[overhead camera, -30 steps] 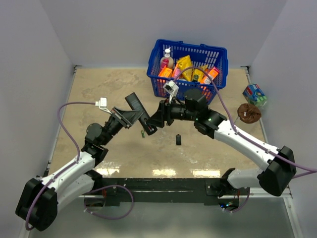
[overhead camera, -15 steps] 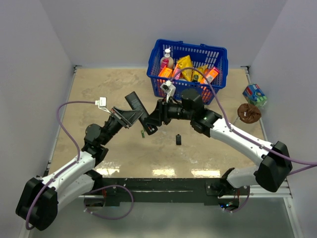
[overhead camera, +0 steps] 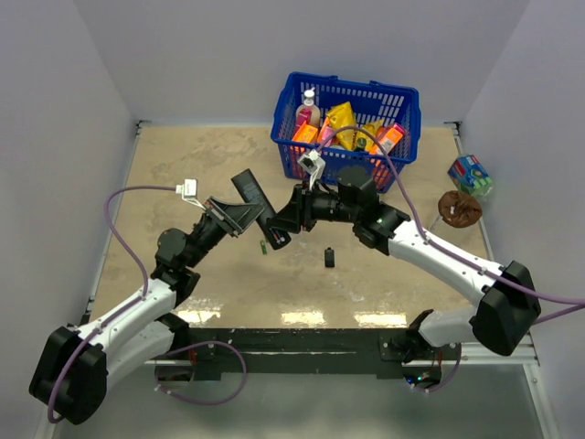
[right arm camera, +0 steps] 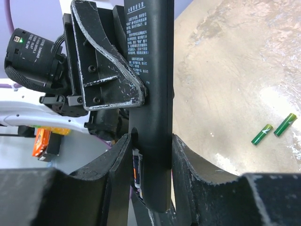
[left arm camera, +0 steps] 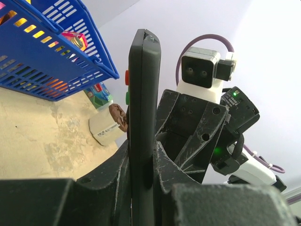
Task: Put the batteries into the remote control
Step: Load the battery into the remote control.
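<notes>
The black remote control [overhead camera: 249, 194] is held off the table between both arms. My left gripper [left arm camera: 141, 160] is shut on its front and back faces, and the remote [left arm camera: 143, 94] stands upright with its coloured buttons facing left. My right gripper [right arm camera: 151, 141] is shut across the width of the remote [right arm camera: 153, 70], with both fingers against its sides and the printed back facing the camera. Two green batteries [right arm camera: 261, 133] [right arm camera: 285, 124] lie side by side on the tabletop below. In the top view a small green spot [overhead camera: 262, 245] shows under the remote.
A blue basket [overhead camera: 347, 114] full of packets stands at the back, close behind the right arm. A small black piece [overhead camera: 329, 257] lies on the table near the middle. A brown object [overhead camera: 460, 208] and a blue-green box [overhead camera: 470, 174] sit at the right edge.
My right gripper has narrowed its jaws onto the remote, and its arm has shifted slightly. The left arm and the remote have stayed where they were.
</notes>
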You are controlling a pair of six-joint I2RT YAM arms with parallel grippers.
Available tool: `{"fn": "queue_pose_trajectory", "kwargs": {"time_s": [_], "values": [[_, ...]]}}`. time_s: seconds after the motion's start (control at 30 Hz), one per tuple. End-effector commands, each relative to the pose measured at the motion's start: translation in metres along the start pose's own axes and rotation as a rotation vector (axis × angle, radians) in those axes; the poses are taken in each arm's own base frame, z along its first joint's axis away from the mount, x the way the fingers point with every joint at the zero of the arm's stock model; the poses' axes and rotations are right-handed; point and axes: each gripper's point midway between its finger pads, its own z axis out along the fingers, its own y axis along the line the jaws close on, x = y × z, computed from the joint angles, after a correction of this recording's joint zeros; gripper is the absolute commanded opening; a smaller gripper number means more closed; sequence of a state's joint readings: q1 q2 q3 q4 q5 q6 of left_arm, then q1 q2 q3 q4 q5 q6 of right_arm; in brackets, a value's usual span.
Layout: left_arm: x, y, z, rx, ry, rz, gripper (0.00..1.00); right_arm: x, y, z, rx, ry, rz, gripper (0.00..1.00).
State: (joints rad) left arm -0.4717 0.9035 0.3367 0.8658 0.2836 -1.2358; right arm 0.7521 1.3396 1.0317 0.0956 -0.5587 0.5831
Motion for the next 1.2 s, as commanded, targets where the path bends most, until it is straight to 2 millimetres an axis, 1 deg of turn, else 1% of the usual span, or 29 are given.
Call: {"fn": "queue_pose_trajectory", "kwargs": {"time_s": [0.0, 0.17, 0.23, 0.33, 0.47, 0.5, 0.53, 0.57, 0.6, 0.63, 0.7, 0.73, 0.77, 0.83, 0.87, 0.9, 0.93, 0.97, 1.03, 1.07, 1.1, 1.13, 1.17], "values": [[-0.019, -0.05, 0.006, 0.169, -0.05, 0.05, 0.0, 0.017, -0.01, 0.001, 0.033, 0.055, -0.054, 0.16], [-0.019, -0.054, 0.007, 0.187, -0.051, 0.055, 0.0, 0.026, -0.01, 0.009, 0.026, 0.102, -0.067, 0.18], [-0.019, -0.055, 0.007, 0.191, -0.049, 0.056, 0.0, 0.036, -0.013, 0.012, 0.036, 0.137, -0.062, 0.19], [-0.02, -0.058, 0.007, 0.199, -0.053, 0.061, 0.0, 0.046, -0.014, 0.015, 0.029, 0.172, -0.061, 0.23], [-0.02, -0.062, 0.007, 0.218, -0.048, 0.071, 0.0, 0.05, -0.012, 0.016, 0.021, 0.193, -0.061, 0.25], [-0.019, -0.062, 0.008, 0.222, -0.042, 0.07, 0.0, 0.051, -0.013, 0.016, 0.023, 0.199, -0.058, 0.27], [-0.017, -0.061, 0.008, 0.221, -0.035, 0.07, 0.0, 0.05, -0.011, 0.016, 0.018, 0.197, -0.061, 0.34], [-0.017, -0.059, 0.008, 0.217, -0.034, 0.07, 0.0, 0.049, -0.009, 0.015, 0.013, 0.195, -0.063, 0.39], [-0.016, -0.058, 0.008, 0.215, -0.033, 0.071, 0.0, 0.047, -0.007, 0.015, 0.009, 0.189, -0.063, 0.43], [-0.014, -0.054, 0.007, 0.206, -0.031, 0.071, 0.0, 0.045, -0.005, 0.014, 0.003, 0.185, -0.066, 0.49], [-0.014, -0.047, 0.006, 0.18, -0.034, 0.094, 0.0, 0.037, 0.002, 0.01, -0.002, 0.164, -0.074, 0.55], [-0.015, -0.045, 0.006, 0.167, -0.037, 0.103, 0.0, 0.032, 0.003, 0.009, 0.007, 0.15, -0.079, 0.6], [-0.013, -0.039, 0.006, 0.144, -0.032, 0.131, 0.0, 0.024, 0.009, 0.006, 0.004, 0.129, -0.094, 0.62], [-0.015, -0.035, 0.006, 0.121, -0.039, 0.155, 0.0, 0.018, 0.01, 0.003, 0.022, 0.119, -0.097, 0.68], [-0.015, -0.029, 0.006, 0.093, -0.036, 0.18, 0.0, 0.009, 0.017, -0.001, 0.016, 0.096, -0.112, 0.73], [-0.015, -0.027, 0.006, 0.082, -0.038, 0.193, 0.0, 0.008, 0.017, -0.004, 0.026, 0.098, -0.116, 0.76], [-0.017, -0.019, 0.006, 0.045, -0.039, 0.211, 0.0, 0.003, 0.018, -0.006, 0.033, 0.086, -0.125, 0.78], [-0.018, -0.014, 0.006, 0.026, -0.04, 0.222, 0.0, -0.005, 0.02, -0.009, 0.046, 0.067, -0.136, 0.83], [-0.022, -0.009, 0.005, -0.005, -0.051, 0.254, 0.0, -0.012, 0.02, -0.018, 0.076, 0.05, -0.148, 0.87], [-0.02, 0.002, 0.004, -0.051, -0.04, 0.276, 0.0, -0.019, 0.017, -0.021, 0.111, 0.027, -0.154, 0.88], [-0.023, 0.005, 0.004, -0.067, -0.042, 0.292, 0.0, -0.023, 0.017, -0.028, 0.132, 0.009, -0.157, 0.89], [-0.025, 0.012, 0.002, -0.104, -0.043, 0.304, 0.0, -0.026, 0.015, -0.031, 0.155, -0.003, -0.157, 0.91], [-0.026, 0.015, 0.001, -0.116, -0.046, 0.327, 0.0, -0.03, 0.006, -0.037, 0.211, -0.027, -0.152, 0.94]]}}
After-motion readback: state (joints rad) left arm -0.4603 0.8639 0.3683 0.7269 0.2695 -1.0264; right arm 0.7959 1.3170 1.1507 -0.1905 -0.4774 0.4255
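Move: The right fingers are already shut on the lower end of the remote control, whose battery bay lies within about 1 cm of that hand's point, slightly back and to its left. The left grip on the remote's middle is about 3 cm farther out and 4 cm left. Two loose green batteries lie some 6 cm left, 2 cm ahead and 18 cm below; the black cover is 14 cm right, about 1 cm back, equally low. From the left hand the bay is about 4 cm back, 4 cm right and 2 cm lower. Still pinching the bay end of the remote, the right hand first bears down with it by about 1 cm, and the left hand, keeping its grip on the middle, sinks nearly as much. The right fingers then spread wide and let go, the hand dipping some 2.5 cm back and down before swinging up about 3.5 cm, forward and a little right, its fingertips tipped about 10 degrees lower, while the left hand comes back up, then rolls the remote roughly 10 degrees and sinks again by a centimetre. ##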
